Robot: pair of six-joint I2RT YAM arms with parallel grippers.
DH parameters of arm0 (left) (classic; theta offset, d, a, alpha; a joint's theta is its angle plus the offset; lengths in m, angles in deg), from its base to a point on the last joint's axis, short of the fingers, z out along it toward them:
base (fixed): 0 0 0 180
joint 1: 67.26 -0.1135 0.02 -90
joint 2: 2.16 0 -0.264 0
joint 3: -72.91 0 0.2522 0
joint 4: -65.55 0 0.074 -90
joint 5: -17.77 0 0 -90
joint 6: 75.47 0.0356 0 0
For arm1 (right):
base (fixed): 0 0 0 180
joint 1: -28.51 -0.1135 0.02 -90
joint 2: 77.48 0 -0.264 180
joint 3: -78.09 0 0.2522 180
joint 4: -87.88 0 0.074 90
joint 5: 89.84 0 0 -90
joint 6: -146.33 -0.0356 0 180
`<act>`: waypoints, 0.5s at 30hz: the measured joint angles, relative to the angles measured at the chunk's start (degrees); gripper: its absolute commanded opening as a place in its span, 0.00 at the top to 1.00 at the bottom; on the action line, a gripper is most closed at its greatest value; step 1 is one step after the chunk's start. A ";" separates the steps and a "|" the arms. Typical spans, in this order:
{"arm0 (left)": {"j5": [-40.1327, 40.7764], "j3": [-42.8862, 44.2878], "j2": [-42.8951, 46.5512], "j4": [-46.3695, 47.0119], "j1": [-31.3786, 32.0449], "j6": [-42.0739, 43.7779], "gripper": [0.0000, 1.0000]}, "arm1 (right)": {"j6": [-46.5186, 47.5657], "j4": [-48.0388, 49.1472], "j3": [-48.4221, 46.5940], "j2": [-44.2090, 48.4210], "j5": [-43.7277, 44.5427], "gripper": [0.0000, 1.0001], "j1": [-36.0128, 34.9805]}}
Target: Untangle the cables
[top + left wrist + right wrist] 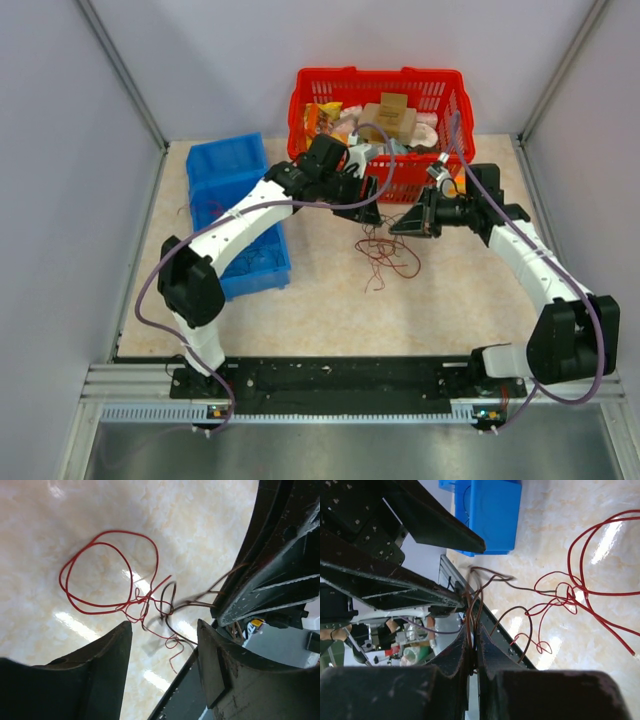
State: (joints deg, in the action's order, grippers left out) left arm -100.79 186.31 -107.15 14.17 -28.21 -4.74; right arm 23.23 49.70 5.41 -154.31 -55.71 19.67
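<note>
The cables (385,255) are thin red and dark-red wires lying in a loose, loopy tangle on the beige table, between and just in front of the two grippers. My right gripper (473,630) is shut on a few dark-red strands, which run from its tips down to the tangle (560,597). My left gripper (164,625) is open and holds nothing. It hovers above the table, with the red loops (107,572) beyond its fingertips. The right gripper (270,580) stands close by on the right in the left wrist view, wires trailing from it. In the top view, the left gripper (366,200) and right gripper (405,222) nearly meet.
A red basket (305,100) full of assorted packets stands at the back, right behind both grippers. A blue bin (235,175) sits at the left under the left arm. Grey walls enclose the table on the left, back and right.
</note>
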 measured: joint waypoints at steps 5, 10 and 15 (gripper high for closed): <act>-0.20 0.02 -0.11 -0.37 0.09 1.75 0.47 | -0.87 2.25 0.09 0.90 -1.92 1.00 0.00; 0.55 1.29 -1.36 -0.72 0.17 2.75 1.00 | -1.55 3.85 0.70 1.16 -2.86 0.88 0.00; 1.51 4.13 -1.22 -0.39 0.33 4.07 1.00 | -1.79 2.93 1.55 1.53 0.90 0.43 0.00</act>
State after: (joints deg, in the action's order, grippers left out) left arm -99.28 190.44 -108.37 13.77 -27.89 -0.67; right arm 21.44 52.63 6.96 -152.78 -54.82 19.67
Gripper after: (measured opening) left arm 0.017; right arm 0.348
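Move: The dark cable strands to pinch lie almost between the open left fingers, about 2 cm below, 1 cm back and 1 cm right. They hang from the shut right fingers, lying roughly 2 cm ahead, 2 cm left and 2 cm below that hand. From the left hand, the red cable loops are some 9 cm back, 5 cm right and 18 cm down; the red basket's middle is about 18 cm ahead, 2 cm right and 8 cm lower. Left fingers pinch the dark cable, then rise about 2 cm while the right fingers open and release it. ##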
